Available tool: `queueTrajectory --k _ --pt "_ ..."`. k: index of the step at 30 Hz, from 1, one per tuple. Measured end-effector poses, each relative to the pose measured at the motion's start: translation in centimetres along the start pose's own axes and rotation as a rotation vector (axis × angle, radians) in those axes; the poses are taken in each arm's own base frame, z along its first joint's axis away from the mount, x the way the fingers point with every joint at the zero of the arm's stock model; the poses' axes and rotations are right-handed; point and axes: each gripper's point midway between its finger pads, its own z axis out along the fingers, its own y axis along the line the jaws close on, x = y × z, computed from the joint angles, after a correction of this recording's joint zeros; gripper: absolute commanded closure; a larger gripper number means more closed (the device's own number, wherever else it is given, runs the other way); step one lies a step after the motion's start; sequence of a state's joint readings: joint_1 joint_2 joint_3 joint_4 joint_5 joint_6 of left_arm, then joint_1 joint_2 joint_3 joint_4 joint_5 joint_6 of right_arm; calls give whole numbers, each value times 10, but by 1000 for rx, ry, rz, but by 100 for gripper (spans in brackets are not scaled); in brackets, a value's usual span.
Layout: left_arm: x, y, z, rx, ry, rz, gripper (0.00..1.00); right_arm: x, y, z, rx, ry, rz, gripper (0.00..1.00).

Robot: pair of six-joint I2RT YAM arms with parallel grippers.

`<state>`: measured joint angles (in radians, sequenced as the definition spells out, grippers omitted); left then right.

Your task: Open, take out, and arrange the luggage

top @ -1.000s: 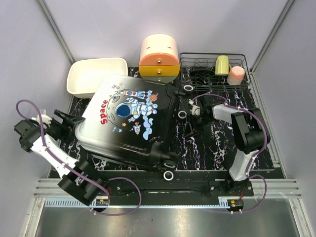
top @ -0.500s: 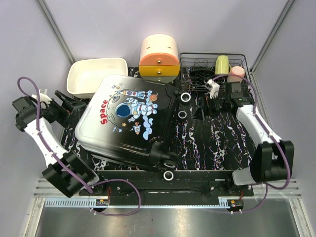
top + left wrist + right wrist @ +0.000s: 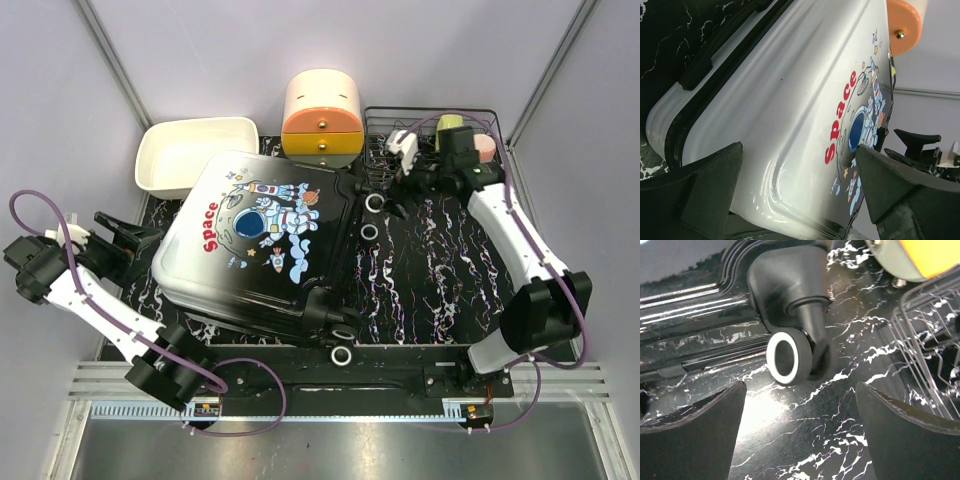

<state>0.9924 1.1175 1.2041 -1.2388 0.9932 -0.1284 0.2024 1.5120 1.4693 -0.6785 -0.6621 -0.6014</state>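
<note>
The luggage [image 3: 262, 240] lies shut on the black marbled mat, astronaut and red "Space" side up, skewed with its wheels to the right. My left gripper [image 3: 148, 245] stands open at the case's left edge, apart from it. In the left wrist view the white shell [image 3: 790, 100] fills the gap between the spread fingers of that gripper [image 3: 800, 200]. My right gripper [image 3: 388, 192] hangs open beside the case's upper right wheel [image 3: 378, 203]. In the right wrist view that white-rimmed wheel [image 3: 789, 359] lies just beyond the empty gripper [image 3: 800, 425].
A white tray [image 3: 190, 150] sits at the back left, beside it a cream-and-orange box [image 3: 322, 115]. A wire rack [image 3: 420, 118] at the back right holds a green cup [image 3: 449, 122] and a pink cup [image 3: 487, 147], with my right arm across it.
The right arm swung from mid-mat toward the back, to the upper right wheel, and its jaws opened wide. The left arm drew back to the left and down, jaws a little wider.
</note>
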Motion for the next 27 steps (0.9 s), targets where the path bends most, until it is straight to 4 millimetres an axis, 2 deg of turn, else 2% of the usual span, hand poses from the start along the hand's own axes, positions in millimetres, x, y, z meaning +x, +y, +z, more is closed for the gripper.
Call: queueTrajectory --k 6,12,18,19,22,23,25,26,27 --pt "8 8 -3 -45 -25 10 1 24 12 39 -83 117 -113 0" --pt "19 25 -2 -118 -31 -18 1 30 -5 63 -83 163 -152 0" --pt "26 34 -1 -159 -17 -58 1 23 -27 82 -59 167 -183 3" --pt "26 35 -1 -162 -16 -61 1 22 -28 84 -58 167 -187 13" --pt "29 38 0 -170 -11 -74 2 25 -25 88 -76 178 -196 34" --pt "31 40 1 -172 -8 -78 2 27 -23 89 -85 185 -198 46" --pt "35 45 3 -180 -3 -91 2 28 -16 89 -110 189 -195 63" --pt "38 48 4 -182 -1 -99 2 28 -14 90 -115 192 -205 87" --pt "39 49 5 -177 -7 -102 2 28 -13 91 -116 194 -213 100"
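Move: The luggage's upper far wheel and stem lie about 4 cm ahead of my right hand, 5 cm left and 7 cm below. The lower wheel sits some 3 cm nearer me than that and about 10 cm under it. The orange drawer cabinet stands about 18 cm ahead and 14 cm left of my right hand; the dish rack is about 15 cm ahead and 10 cm right. My left hand has the luggage's near-left corner level with it, about 5 cm right and 8 cm below. With my right hand open, I sink about 7 cm and go about 5 cm left, then slide forward to the far wheel, easing back a centimetre as I close on its black stem and pinch it; the wrist rolls and turns counter-clockwise, over 10 degrees each. Meanwhile my open left hand drops about 5 cm and draws back 3, tipping down 10 degrees, closing in on the near-left corner. ##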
